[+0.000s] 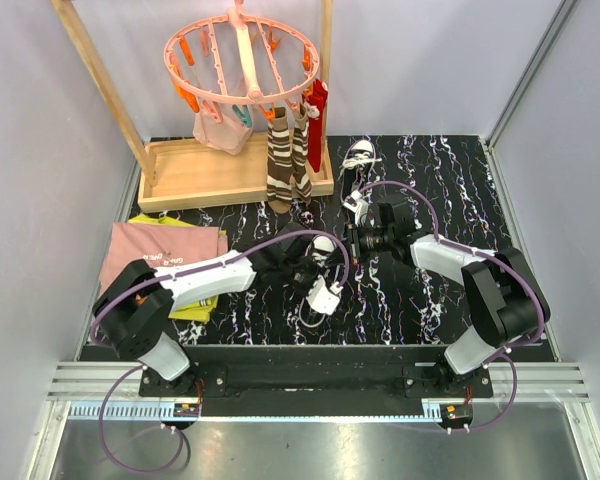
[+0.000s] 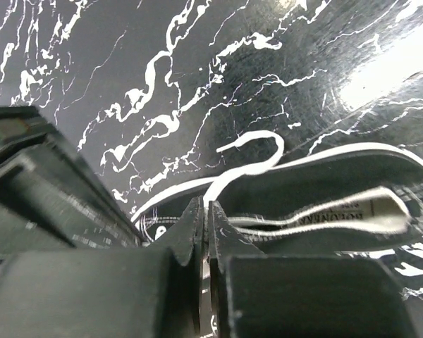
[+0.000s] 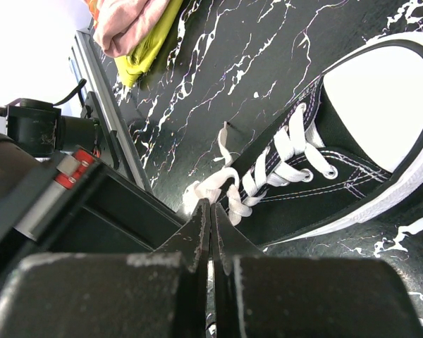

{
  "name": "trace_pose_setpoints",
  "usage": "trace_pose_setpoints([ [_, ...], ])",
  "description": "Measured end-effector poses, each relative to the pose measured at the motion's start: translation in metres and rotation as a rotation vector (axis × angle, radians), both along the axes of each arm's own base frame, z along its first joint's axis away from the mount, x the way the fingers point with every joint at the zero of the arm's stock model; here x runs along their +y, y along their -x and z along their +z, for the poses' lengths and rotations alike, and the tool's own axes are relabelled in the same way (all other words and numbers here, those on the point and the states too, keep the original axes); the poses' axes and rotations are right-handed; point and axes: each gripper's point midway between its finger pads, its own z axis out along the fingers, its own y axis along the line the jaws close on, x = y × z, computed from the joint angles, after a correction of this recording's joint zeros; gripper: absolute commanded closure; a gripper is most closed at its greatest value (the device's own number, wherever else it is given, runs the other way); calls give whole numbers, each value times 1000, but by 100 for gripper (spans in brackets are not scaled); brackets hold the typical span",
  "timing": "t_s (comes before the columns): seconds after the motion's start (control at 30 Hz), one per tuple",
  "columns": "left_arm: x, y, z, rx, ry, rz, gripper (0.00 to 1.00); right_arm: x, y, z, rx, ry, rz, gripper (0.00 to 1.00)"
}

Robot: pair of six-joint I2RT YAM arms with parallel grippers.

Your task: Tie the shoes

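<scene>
One black shoe (image 1: 325, 285) with a white toe cap lies mid-table between my two grippers. In the right wrist view the shoe (image 3: 352, 155) shows its toe cap, laced eyelets and a bunched white lace knot (image 3: 215, 184). My right gripper (image 3: 211, 205) is shut with its tips on that lace bunch; in the top view it (image 1: 348, 240) sits just right of the shoe. My left gripper (image 2: 205, 204) is shut on a white lace (image 2: 257, 149) that curls up from its tips, over the shoe's open heel end (image 2: 317, 197). In the top view it (image 1: 302, 263) is at the shoe's left. A second shoe (image 1: 359, 157) lies at the back.
A wooden rack (image 1: 230, 172) at the back left carries a pink round peg hanger (image 1: 242, 55) with brown striped socks (image 1: 285, 165) and a red sock (image 1: 318, 108). A pink cloth (image 1: 165, 252) and a yellow cloth (image 1: 195, 306) lie at the left, also in the right wrist view (image 3: 137, 32).
</scene>
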Motion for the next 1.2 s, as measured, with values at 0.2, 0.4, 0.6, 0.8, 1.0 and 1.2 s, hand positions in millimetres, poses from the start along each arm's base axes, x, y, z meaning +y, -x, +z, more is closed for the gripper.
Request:
trace_pose_setpoints([
  [0.2,14,7,3,63,-9,8,100,-2,-1,1,-2,0,-7,100],
  [0.4,31,11,-3,136,-27,40,100,-11,-1,6,-13,-2,-32,100],
  [0.6,42,10,-1,182,-26,68,100,-16,-2,5,-7,5,-43,100],
  [0.8,47,15,0,218,-20,67,100,-25,-3,0,-2,26,-55,100],
  [1.0,53,22,-4,260,-28,72,100,-40,-3,-8,21,59,-83,100],
  [1.2,57,24,-7,300,-29,100,100,-47,-3,-12,41,74,-102,100],
])
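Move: The half-made lace knot over the black shoe's throat lies roughly 3 cm ahead of the left hand, level sideways and about 3 cm below; from the right hand it is some 6 cm left, 2 cm back and 4 cm lower. The shoe's white toe cap sits about 6 cm ahead of the knot, the heel some 15 cm behind it. The other shoe stands around 17 cm ahead of the right hand and 2 cm to its right. Outward in opposite directions, the two hands draw the laces apart, both grippers staying shut on their lace. The left goes about 5.5 cm left and some 2.5 cm back, away from the knot, its wrist tilting roughly 15 degrees; the right, starting a touch later, pulls its two strands about 5 cm right, rising slightly, then sinking a little. ##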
